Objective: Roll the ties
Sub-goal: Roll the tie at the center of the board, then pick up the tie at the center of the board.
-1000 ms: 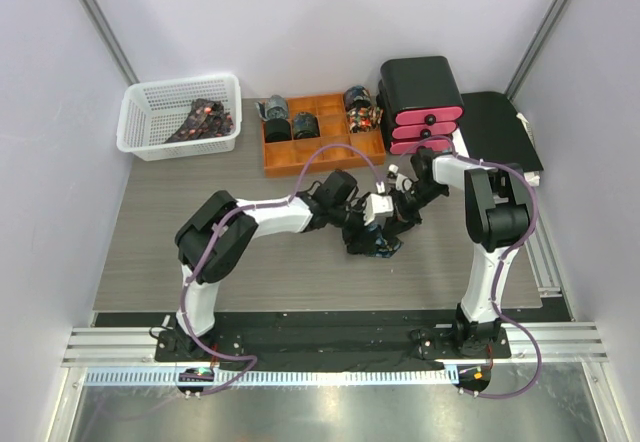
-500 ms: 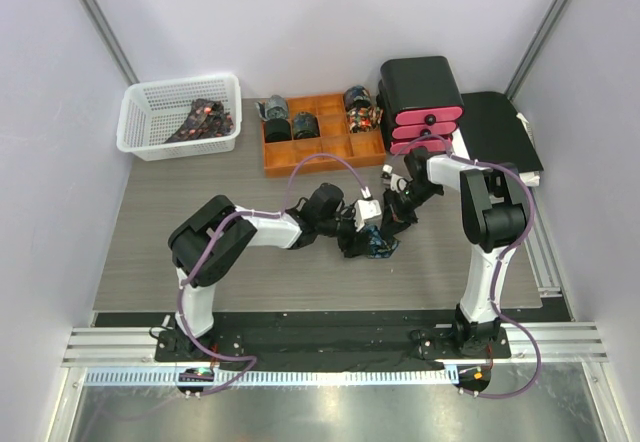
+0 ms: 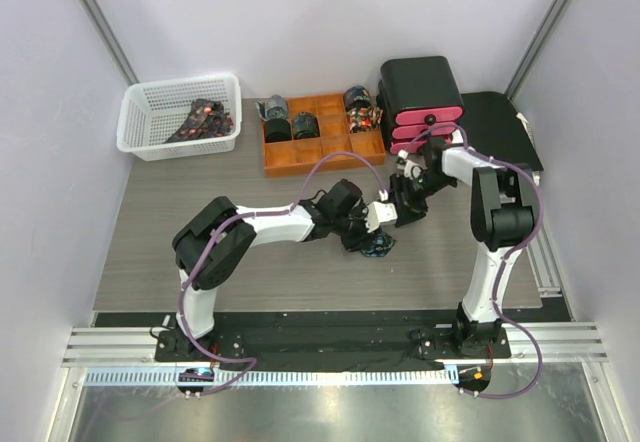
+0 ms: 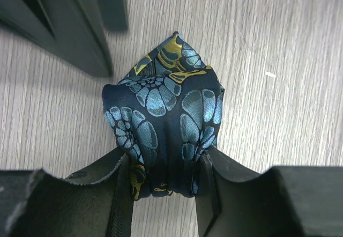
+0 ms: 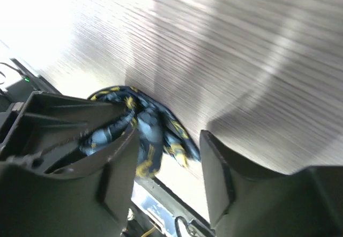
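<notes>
A tie, navy with teal and gold flowers, is coiled into a small roll on the wooden table. My left gripper is shut on it, one finger pressed against each side. From above, the roll lies mid-table at the tip of the left gripper. My right gripper hangs just right of it and a little farther back. In the right wrist view its jaws stand open, nothing is gripped, and the tie shows beyond its left finger.
An orange tray at the back holds rolled ties. A white basket at the back left contains loose ties. A black and pink drawer unit and a black mat sit at the back right.
My right gripper has opened and moved a little farther back. My left gripper has closed on the roll.
</notes>
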### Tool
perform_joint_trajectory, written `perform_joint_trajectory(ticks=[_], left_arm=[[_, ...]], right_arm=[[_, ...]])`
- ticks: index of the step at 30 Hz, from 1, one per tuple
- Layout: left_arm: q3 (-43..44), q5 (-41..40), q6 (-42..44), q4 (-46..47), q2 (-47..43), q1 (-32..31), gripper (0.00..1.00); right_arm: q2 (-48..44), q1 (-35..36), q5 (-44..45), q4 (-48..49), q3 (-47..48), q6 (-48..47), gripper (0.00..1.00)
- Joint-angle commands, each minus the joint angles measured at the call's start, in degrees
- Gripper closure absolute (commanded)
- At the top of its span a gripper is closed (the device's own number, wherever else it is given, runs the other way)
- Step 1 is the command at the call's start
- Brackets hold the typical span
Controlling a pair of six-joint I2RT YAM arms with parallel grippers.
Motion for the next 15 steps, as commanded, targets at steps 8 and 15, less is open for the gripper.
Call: perform_joint_trajectory(ticks=[8, 15], left_arm=[[5.6, -9.1, -0.8, -22.2, 6.2, -1.8, 0.93], [6.4, -8.8, -1.3, -22.2, 7.5, -1.8, 0.94]], right_arm=[[-9.3, -5.8, -11.9, 4.2, -11.2, 3.1, 0.02], [-12.8, -5.7, -8.3, 17.9, -21.7, 9.5, 0.00]])
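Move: The rolled tie is already in my left fingers, its middle about 2 cm to the right of that hand, 1 cm back and slightly below. From my empty right hand the roll lies roughly 5 cm back, 4 cm to the left and 2 cm lower. The orange organizer is about 17 cm ahead and 18 cm left of my right hand, and the pink drawer box about 20 cm ahead and 5 cm right. I open my right fingers from half to fully wide, swing that hand out almost 3 cm to the right while rising about 2 cm, then bring it back some 5 cm to come in by the roll, the wrist turning clockwise and the fingertips lifting. My left hand keeps its pinch on the roll, staying in place and tipping its fingers about 10 degrees steeper. ##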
